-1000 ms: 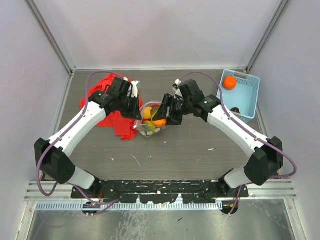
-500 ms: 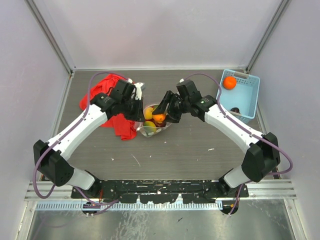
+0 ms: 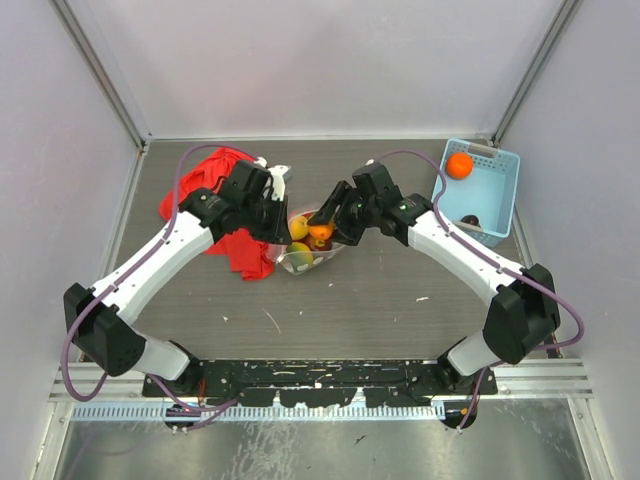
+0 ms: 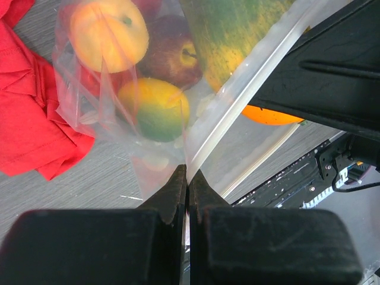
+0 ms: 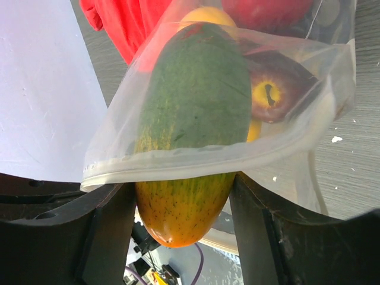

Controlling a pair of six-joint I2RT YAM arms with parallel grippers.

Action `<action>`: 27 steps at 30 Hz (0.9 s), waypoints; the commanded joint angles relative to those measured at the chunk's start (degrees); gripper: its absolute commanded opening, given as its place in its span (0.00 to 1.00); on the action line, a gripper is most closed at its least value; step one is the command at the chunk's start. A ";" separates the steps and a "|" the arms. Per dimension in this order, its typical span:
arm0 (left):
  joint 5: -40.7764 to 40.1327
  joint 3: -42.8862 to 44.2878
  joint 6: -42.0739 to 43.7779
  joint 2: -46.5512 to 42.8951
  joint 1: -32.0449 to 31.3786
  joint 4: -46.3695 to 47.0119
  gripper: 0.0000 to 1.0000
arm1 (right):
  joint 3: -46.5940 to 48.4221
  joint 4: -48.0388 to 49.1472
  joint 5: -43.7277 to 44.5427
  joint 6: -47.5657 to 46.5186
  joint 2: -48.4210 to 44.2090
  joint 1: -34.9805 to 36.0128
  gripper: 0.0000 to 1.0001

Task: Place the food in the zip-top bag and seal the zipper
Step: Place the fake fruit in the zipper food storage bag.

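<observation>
The zip-top bag [image 3: 298, 260] hangs between my two grippers above the table's middle, with several pieces of food inside. My left gripper [image 4: 187, 173] is shut on the zipper [image 4: 237, 98] at one end of the bag's mouth. In the bag lie a yellow-orange fruit [image 4: 110, 27], a dark red apple [image 4: 172, 53] and a green-yellow fruit [image 4: 157, 108]. My right gripper [image 5: 183, 185] is shut on a long green and orange fruit [image 5: 193, 107]. That fruit's green end is inside the bag's mouth, and its orange end sticks out between the fingers [image 5: 110, 228]. From above, the left gripper [image 3: 283, 222] and right gripper [image 3: 327, 228] face each other across the bag.
A red cloth [image 3: 225, 215] lies crumpled left of the bag, under the left arm. A light blue basket [image 3: 497, 190] stands at the back right with an orange fruit [image 3: 458, 165] and a dark item [image 3: 470, 220] in it.
The right gripper has shifted a little toward the back of the table. The long fruit has tilted and sits deeper in the bag's mouth.
</observation>
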 commanded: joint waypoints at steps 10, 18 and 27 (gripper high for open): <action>0.27 0.20 0.08 -2.20 -0.22 2.70 0.00 | -0.39 3.46 3.42 -0.53 -3.18 0.35 0.82; -0.15 0.31 -0.01 -2.14 -0.26 2.47 0.00 | 0.80 1.50 4.79 -3.98 -4.31 0.33 1.00; -0.52 0.62 -0.10 -1.93 -0.24 1.98 0.00 | 4.69 -5.33 8.79 -16.84 -7.46 0.32 1.00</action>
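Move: The right hand holds the green-and-orange papaya by its orange end, already through the bag's mouth; the middle of the open bag lies about 5 cm to its left, level with it front to back and some 9 cm below. In there the yellow peach is roughly 7 cm left, 2 cm ahead, and the yellow-green mango about 7 cm left, 3 cm back, both some 9 cm down. From the left hand, pinching the bag's rim, the bag's middle is about 5 cm right, 3 cm ahead and 10 cm below. The right hand stays almost in place at the bag's mouth while its fingers spread from their grip to wide open and let go of the papaya; then it backs away from the fruit to the right by about 2 cm, rising about 1 cm and turning at the wrist by some 10 degrees, fingers staying wide. The left hand holds still throughout, its shut fingers keeping their pinch on the zipper edge so the mouth stays open. ##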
